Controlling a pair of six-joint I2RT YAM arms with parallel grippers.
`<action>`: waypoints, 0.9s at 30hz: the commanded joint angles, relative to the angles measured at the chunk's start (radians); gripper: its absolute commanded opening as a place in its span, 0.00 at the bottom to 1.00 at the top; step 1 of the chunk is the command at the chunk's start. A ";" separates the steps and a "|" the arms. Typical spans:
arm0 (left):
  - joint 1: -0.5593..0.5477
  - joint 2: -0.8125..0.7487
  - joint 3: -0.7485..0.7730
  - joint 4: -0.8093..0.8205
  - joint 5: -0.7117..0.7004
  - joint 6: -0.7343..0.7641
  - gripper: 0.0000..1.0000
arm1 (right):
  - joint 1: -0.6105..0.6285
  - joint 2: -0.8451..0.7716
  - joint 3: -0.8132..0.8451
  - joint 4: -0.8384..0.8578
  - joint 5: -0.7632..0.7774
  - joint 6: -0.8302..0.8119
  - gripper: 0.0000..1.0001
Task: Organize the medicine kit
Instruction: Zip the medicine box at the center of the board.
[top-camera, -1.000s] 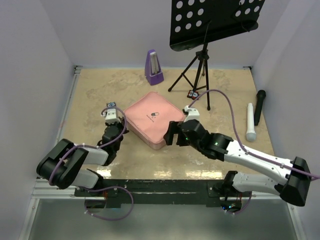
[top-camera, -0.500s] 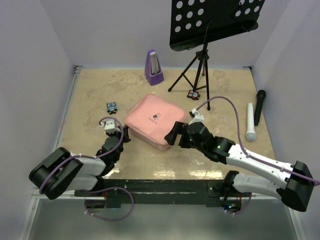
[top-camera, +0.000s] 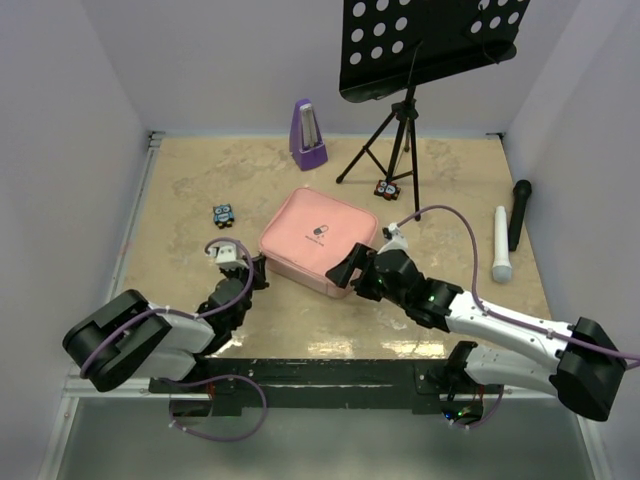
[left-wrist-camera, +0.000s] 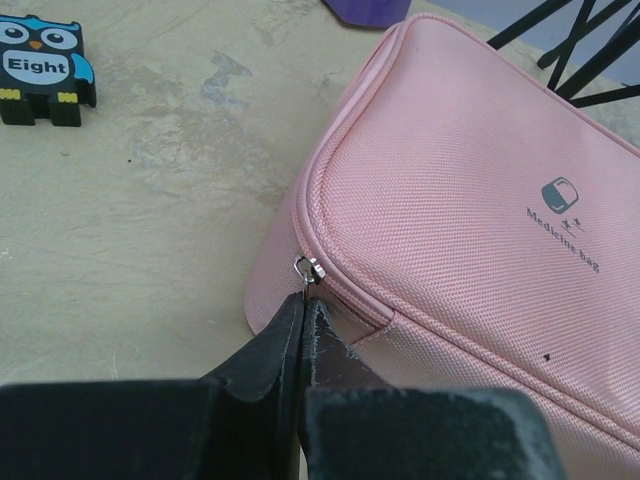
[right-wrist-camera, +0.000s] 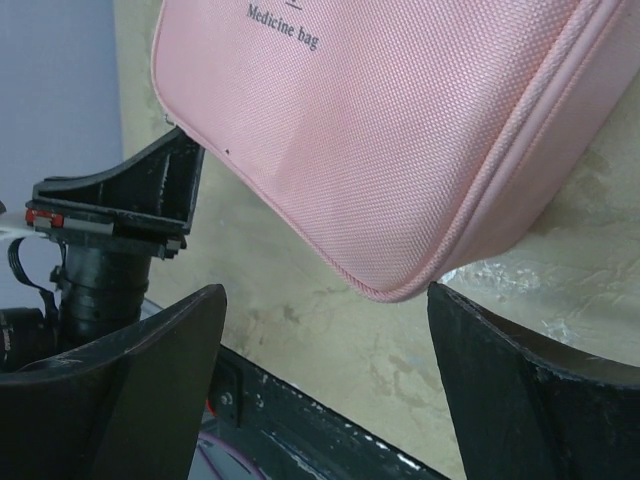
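The pink medicine kit (top-camera: 318, 236) lies zipped closed in the middle of the table, logo side up. My left gripper (top-camera: 258, 268) is at its near left corner. In the left wrist view the kit (left-wrist-camera: 480, 200) fills the right side. There the left gripper (left-wrist-camera: 303, 305) is shut on the small metal zipper pull (left-wrist-camera: 307, 268). My right gripper (top-camera: 350, 276) stands open at the kit's near right corner. In the right wrist view that corner of the kit (right-wrist-camera: 400, 130) hangs just beyond the wide-apart fingers of the right gripper (right-wrist-camera: 325, 335), which hold nothing.
A purple metronome (top-camera: 307, 135) and a black music stand (top-camera: 400, 130) stand at the back. An owl card (top-camera: 223, 213) lies left of the kit, another small card (top-camera: 387, 188) by the stand's legs. White (top-camera: 502, 245) and black (top-camera: 519, 212) microphones lie at the right.
My left gripper has stayed at the kit's near left corner. The kit has shifted a little to the right. My right gripper has stayed about where it was.
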 joint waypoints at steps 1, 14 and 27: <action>-0.031 0.026 -0.046 0.119 0.036 -0.048 0.00 | -0.022 0.027 -0.019 0.090 0.012 0.060 0.83; -0.071 0.041 -0.052 0.146 0.032 -0.054 0.00 | -0.108 0.030 -0.098 0.128 0.009 0.083 0.78; -0.099 0.054 -0.050 0.165 0.046 -0.051 0.00 | -0.197 0.096 -0.096 0.214 -0.028 0.012 0.44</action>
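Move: My left fingers already pinch the zip pull at the medicine box's near-left corner. My right hand, open, goes for the box's near-right corner, about 2 cm ahead of it and 4 cm below; that corner is some 17 cm right of my left hand and 5 cm nearer me. From my right hand the pull sits 16 cm left and 6 cm ahead, the lid's printed label 12 cm ahead and 5 cm left. The owl block stands roughly 9 cm ahead and 9 cm left of my left hand, 5 cm lower. I bring my right hand forward and down about 4 cm each while shifting nearly as far right, turning it some 10 degrees clockwise, and narrow its fingers to about half open around the near-right corner of the medicine box, one fingertip on either side. Meanwhile my left hand keeps the zip pull pinched and draws it about 2.5 cm right and slightly back. ##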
